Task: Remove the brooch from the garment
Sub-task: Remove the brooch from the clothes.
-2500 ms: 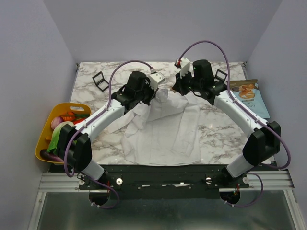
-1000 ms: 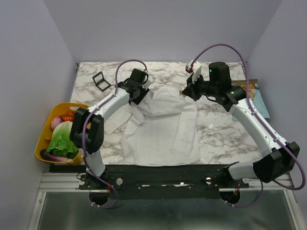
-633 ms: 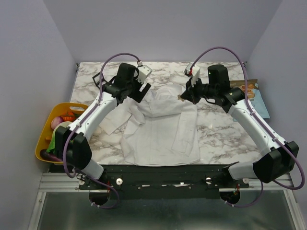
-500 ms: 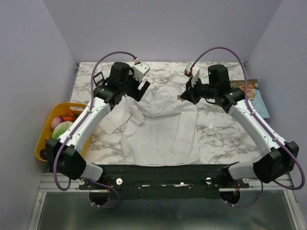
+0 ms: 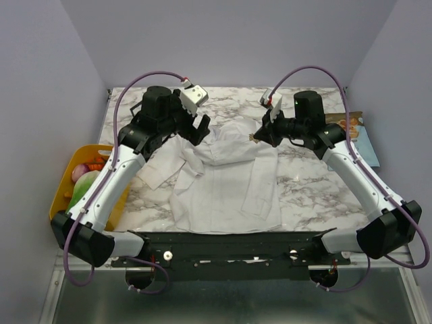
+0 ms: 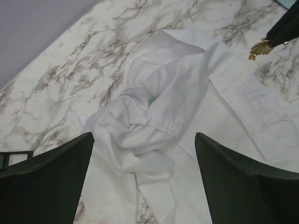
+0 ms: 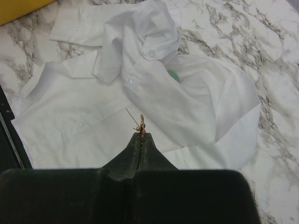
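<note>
The garment (image 5: pixel 226 182), a white collared shirt, lies spread on the marble table, its collar end bunched (image 6: pixel 140 121) (image 7: pixel 140 42). My right gripper (image 5: pixel 255 137) (image 7: pixel 141 134) hovers above the shirt's upper right and is shut on the brooch (image 7: pixel 142 122), a tiny gold and reddish pin seen edge-on with its needle sticking out. In the left wrist view the brooch (image 6: pixel 258 48) glints at the dark fingertips. My left gripper (image 5: pixel 199 129) (image 6: pixel 144 135) hangs open and empty above the crumpled collar and sleeve. A small teal patch (image 7: pixel 174 75) peeks from under a fold.
A yellow basket (image 5: pixel 59 202) of vegetables stands off the table's left edge. A printed book (image 5: pixel 356 137) lies at the right edge. A black frame (image 6: pixel 11 157) sits on the marble beside the left finger.
My left gripper opened, let go of the fabric and drew up and back to the left. The right gripper has moved and risen a little with the brooch.
</note>
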{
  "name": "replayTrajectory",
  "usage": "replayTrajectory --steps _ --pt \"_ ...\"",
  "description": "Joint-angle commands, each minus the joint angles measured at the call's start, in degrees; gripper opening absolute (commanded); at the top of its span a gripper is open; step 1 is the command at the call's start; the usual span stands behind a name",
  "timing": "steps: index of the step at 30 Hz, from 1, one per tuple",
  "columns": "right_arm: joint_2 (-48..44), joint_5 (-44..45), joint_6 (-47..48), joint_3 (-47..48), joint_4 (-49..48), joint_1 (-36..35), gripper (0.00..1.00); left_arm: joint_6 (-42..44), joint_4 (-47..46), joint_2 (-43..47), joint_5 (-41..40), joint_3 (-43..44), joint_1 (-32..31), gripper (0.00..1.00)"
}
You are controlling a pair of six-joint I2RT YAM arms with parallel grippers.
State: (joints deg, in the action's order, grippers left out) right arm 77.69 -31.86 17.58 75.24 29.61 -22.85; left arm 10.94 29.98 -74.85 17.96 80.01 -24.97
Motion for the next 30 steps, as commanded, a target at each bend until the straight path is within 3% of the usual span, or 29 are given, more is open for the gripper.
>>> replayTrajectory --steps 1,7,17,21,30 --pt "-2.2 -1.7 -1.6 -0.7 -2.2 0.4 0.00 -1.8 1.0 0.7 9.5 -1.9 0.4 0.99" --pt "-3.0 -4.9 -0.9 -1.5 -2.5 0.8 0.00 0.7 0.6 2.2 20.9 -5.3 0.7 0.99" --pt "-2.3 -27.5 6.2 0.9 7.0 0.9 0.00 0.2 -4.2 4.1 32.2 -10.7 0.7 0.99" --pt "-2.3 -29.7 5.3 0.6 6.3 0.9 0.00 0.0 -5.8 5.2 37.4 -12.9 0.7 0.99" --pt "-1.6 -32.6 1.5 0.3 3.5 1.0 0.00 -3.6 -9.6 3.9 40.8 -14.3 0.7 0.99"
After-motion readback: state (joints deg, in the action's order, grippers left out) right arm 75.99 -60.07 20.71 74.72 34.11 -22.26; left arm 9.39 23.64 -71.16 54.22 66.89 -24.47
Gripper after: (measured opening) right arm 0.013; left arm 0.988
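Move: The brooch is already clear of the garment, gripped in the right fingertips and jutting about 2 cm to the left of that hand and 1 cm ahead. The open, empty left gripper has the brooch roughly 16 cm to its right, level fore and aft, some 5 cm lower. From the right hand, the left gripper is about 18 cm left, 1 cm ahead and 5 cm higher. The garment's bunched collar lies about 10 cm ahead of the left gripper, 8 cm to its right, 24 cm below. Still pinched in the shut right fingertips, the brooch is carried back towards the robot by about 8 cm, also a little left and up, as the right wrist turns some 25 degrees counter-clockwise. The left hand, fingers wide open, draws back about 10 cm and 5 cm right, sinking slightly and swinging clockwise some 30 degrees to close in on the brooch without touching it. ##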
